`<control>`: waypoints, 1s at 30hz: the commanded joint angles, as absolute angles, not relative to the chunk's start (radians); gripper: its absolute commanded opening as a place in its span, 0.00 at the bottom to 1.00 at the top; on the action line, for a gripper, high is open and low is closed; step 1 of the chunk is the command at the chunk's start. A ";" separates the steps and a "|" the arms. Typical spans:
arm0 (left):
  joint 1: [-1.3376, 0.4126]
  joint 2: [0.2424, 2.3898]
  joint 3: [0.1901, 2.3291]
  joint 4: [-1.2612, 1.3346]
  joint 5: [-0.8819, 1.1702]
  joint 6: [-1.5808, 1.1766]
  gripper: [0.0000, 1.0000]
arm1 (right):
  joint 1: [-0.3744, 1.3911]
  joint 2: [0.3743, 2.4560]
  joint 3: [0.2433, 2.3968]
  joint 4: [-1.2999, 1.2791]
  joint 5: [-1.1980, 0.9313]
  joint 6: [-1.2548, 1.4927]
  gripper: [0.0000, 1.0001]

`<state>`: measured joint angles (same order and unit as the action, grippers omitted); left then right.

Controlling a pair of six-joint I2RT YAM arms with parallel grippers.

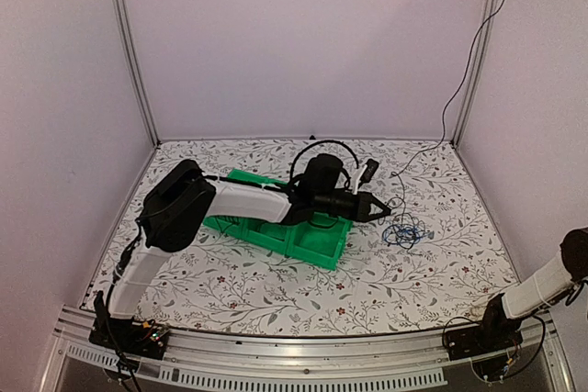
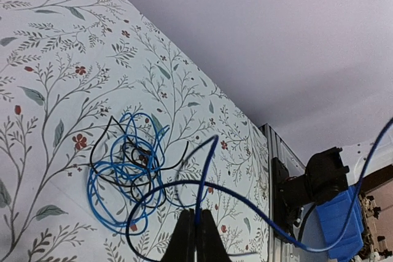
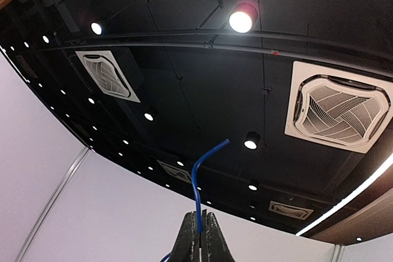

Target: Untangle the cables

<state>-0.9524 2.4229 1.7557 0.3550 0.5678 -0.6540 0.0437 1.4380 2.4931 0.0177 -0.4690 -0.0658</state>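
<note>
The cables are a loose tangle of thin blue and black wires (image 1: 402,231) lying on the floral table, right of the green bin; the tangle also shows in the left wrist view (image 2: 123,170). My left gripper (image 1: 381,211) hangs just left of and above the tangle, shut on a blue cable (image 2: 206,170) that rises from the heap. A long blue strand (image 2: 276,225) runs off to the right. My right gripper (image 3: 198,218) points up at the ceiling, shut on a blue cable end (image 3: 195,182). In the top view it is beyond the top edge.
A green bin (image 1: 317,243) lies under the left arm's forearm. The right arm (image 1: 542,286) stands at the near right corner and shows in the left wrist view (image 2: 313,182). The blue cable in the right gripper hangs down in front of the back right post toward the tangle.
</note>
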 commanded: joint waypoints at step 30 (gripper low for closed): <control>-0.744 1.526 1.290 0.118 -0.053 -0.596 0.00 | 0.468 1.552 1.613 -0.160 -0.752 -0.182 0.00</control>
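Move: My left hand, low and already pinching the dark blue cable, has the green box's middle about 25 cm to its left, 6 cm ahead and 8 cm down; the box's empty right compartment is some 15 cm left and 3 cm ahead. The remaining blue cable pile lies about 6 cm right, 4 cm ahead and 11 cm below. From my raised right hand, holding the same cable, the box is roughly 36 cm left, 21 cm ahead and 78 cm down; the pile is 5 cm left and 19 cm ahead. I swing my left hand up and left, away from the pile, rising about 30 cm before sinking some 10 cm high above the green box, turning it counter-clockwise. Meanwhile I bring my right hand down about 35 cm and forward, then left towards the left hand, tipping its upturned fingers forward. Both grippers stay shut on the cable. ##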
